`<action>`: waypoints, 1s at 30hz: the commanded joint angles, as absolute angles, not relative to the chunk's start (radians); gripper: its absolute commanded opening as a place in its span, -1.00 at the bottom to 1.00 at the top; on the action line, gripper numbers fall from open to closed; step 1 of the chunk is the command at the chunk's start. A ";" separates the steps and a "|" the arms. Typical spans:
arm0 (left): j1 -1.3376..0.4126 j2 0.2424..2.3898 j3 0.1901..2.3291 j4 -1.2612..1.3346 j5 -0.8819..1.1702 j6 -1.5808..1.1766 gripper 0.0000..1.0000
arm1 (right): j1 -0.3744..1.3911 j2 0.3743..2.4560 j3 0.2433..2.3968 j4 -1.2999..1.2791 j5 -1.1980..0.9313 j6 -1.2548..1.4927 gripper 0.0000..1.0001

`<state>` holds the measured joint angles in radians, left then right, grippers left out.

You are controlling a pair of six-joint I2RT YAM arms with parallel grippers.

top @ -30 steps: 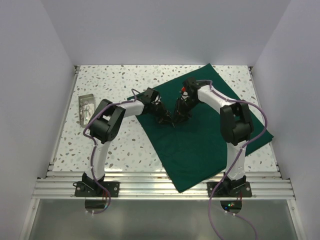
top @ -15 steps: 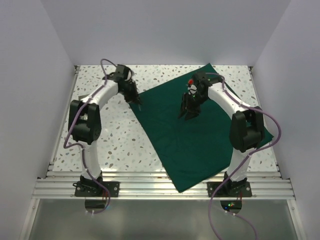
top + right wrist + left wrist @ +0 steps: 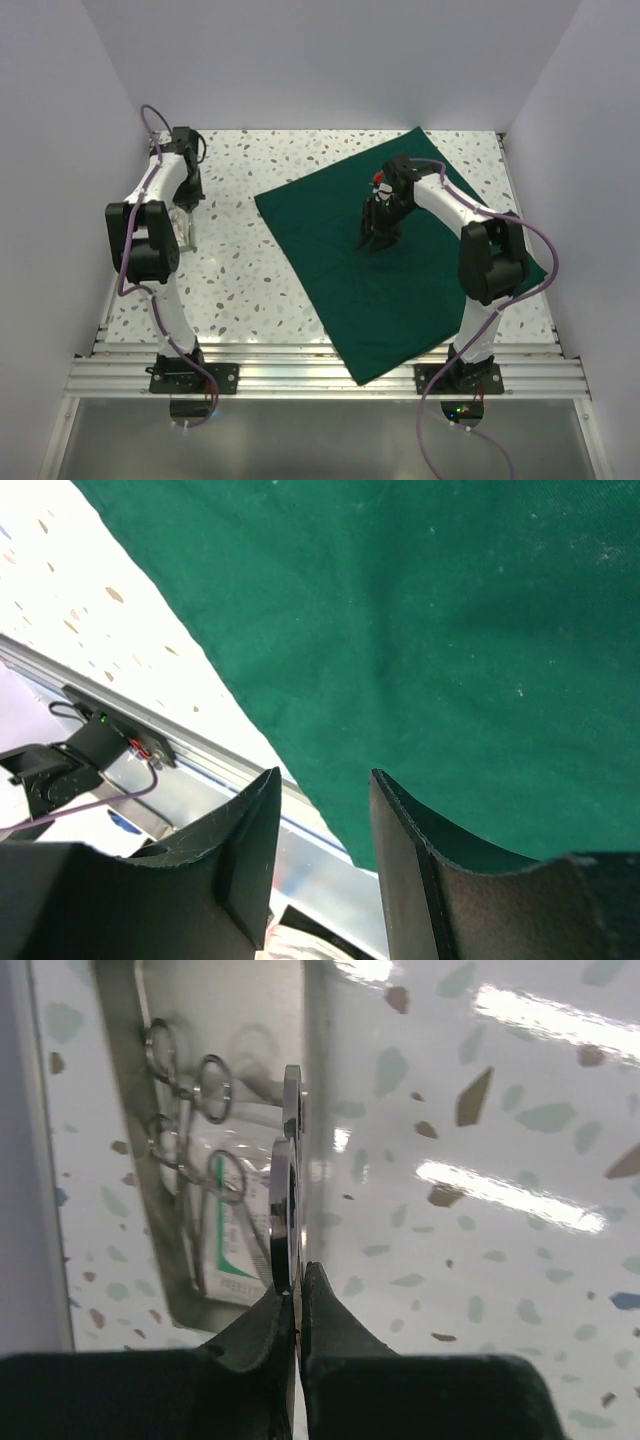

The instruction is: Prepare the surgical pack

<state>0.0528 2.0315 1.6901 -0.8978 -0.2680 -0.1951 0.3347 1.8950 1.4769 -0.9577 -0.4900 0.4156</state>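
The dark green drape lies spread flat and skewed over the right half of the table. My right gripper hangs over its middle, open, with nothing between the fingers; beneath it shows bare cloth. At the far left stands the small steel tray, partly hidden by my left arm. In the left wrist view the tray holds silver ring-handled instruments and a white packet. My left gripper is shut, its tips right at the tray's right wall; whether they touch it I cannot tell.
The speckled tabletop lies between tray and drape. An aluminium rail runs along the near edge, and the drape's corner overhangs it. White walls close in left, right and back; the tray sits close to the left wall.
My left arm swung from the middle of the drape leftward to the tray, jaws shut throughout. My right gripper opened wider and stayed over the drape.
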 commanded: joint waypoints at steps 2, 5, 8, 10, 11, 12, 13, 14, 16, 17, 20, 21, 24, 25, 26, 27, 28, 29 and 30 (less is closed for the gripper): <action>0.089 2.054 1.752 -0.917 -0.431 -0.109 -1.00 | 0.336 1.855 1.494 -0.956 -0.520 0.394 -0.10; 0.100 2.063 1.759 -0.902 -0.474 -0.101 -1.00 | 0.337 1.858 1.494 -0.953 -0.526 0.394 -0.10; 0.106 2.080 1.753 -0.910 -0.492 -0.106 -1.00 | 0.336 1.867 1.497 -0.953 -0.525 0.394 -0.10; 0.104 2.088 1.752 -0.908 -0.506 -0.110 -1.00 | 0.337 1.871 1.503 -0.954 -0.525 0.394 -0.10; 0.104 2.098 1.756 -0.908 -0.509 -0.110 -1.00 | 0.337 1.876 1.506 -0.956 -0.523 0.394 -0.10; 0.106 2.103 1.758 -0.908 -0.509 -0.113 -1.00 | 0.336 1.876 1.508 -0.953 -0.525 0.396 -0.10; 0.107 2.108 1.761 -0.911 -0.509 -0.118 -1.00 | 0.337 1.879 1.509 -0.953 -0.525 0.396 -0.09; 0.109 2.120 1.764 -0.914 -0.512 -0.120 -1.00 | 0.337 1.881 1.509 -0.951 -0.526 0.397 -0.09; 0.110 2.128 1.766 -0.920 -0.526 -0.126 -0.83 | 0.337 1.885 1.509 -0.951 -0.528 0.399 -0.10; 0.110 2.131 1.767 -0.920 -0.529 -0.130 -0.73 | 0.336 1.885 1.509 -0.951 -0.529 0.399 -0.09; 0.110 2.126 1.767 -0.920 -0.543 -0.138 -0.51 | 0.336 1.888 1.509 -0.950 -0.529 0.399 -0.09; 0.112 2.125 1.767 -0.922 -0.548 -0.140 -0.40 | 0.336 1.888 1.509 -0.948 -0.531 0.397 -0.09; 0.112 2.106 1.763 -0.930 -0.557 -0.153 -0.25 | 0.336 1.893 1.509 -0.946 -0.538 0.397 -0.08; 0.110 2.099 1.758 -0.928 -0.563 -0.156 -0.19 | 0.336 1.896 1.509 -0.946 -0.538 0.397 -0.08; 0.112 2.083 1.750 -0.924 -0.557 -0.155 -0.16 | 0.336 1.894 1.511 -0.946 -0.540 0.397 -0.08; 0.112 2.076 1.747 -0.925 -0.554 -0.158 -0.12 | 0.337 1.896 1.511 -0.945 -0.540 0.397 -0.08; 0.112 2.066 1.744 -0.923 -0.552 -0.161 -0.09 | 0.337 1.898 1.509 -0.945 -0.543 0.397 -0.08; 0.112 2.050 1.732 -0.917 -0.548 -0.163 -0.07 | 0.336 1.899 1.509 -0.943 -0.545 0.397 -0.08; 0.112 2.040 1.727 -0.913 -0.548 -0.166 -0.01 | 0.336 1.899 1.508 -0.940 -0.548 0.399 -0.08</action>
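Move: The left hand holds the scissors just inside the tray's right edge. The middle of the metal tray it is taking them to is about 6 cm to its left, level with it fore and aft and some 6 cm below. The clamps already in the tray lie about 1 cm ahead and 7 cm left, the gauze packet roughly 3 cm back and 5 cm left. From the right hand, the tray is some 53 cm left and 8 cm ahead. Leftward and slowing, the left hand carries the scissors some 6 cm in over the tray, its fingertips swinging about 15 degrees further left. It then dips roughly 2 cm and opens its shut fingers to about half, letting go of the scissors over the clamps and packet and easing up slightly. ##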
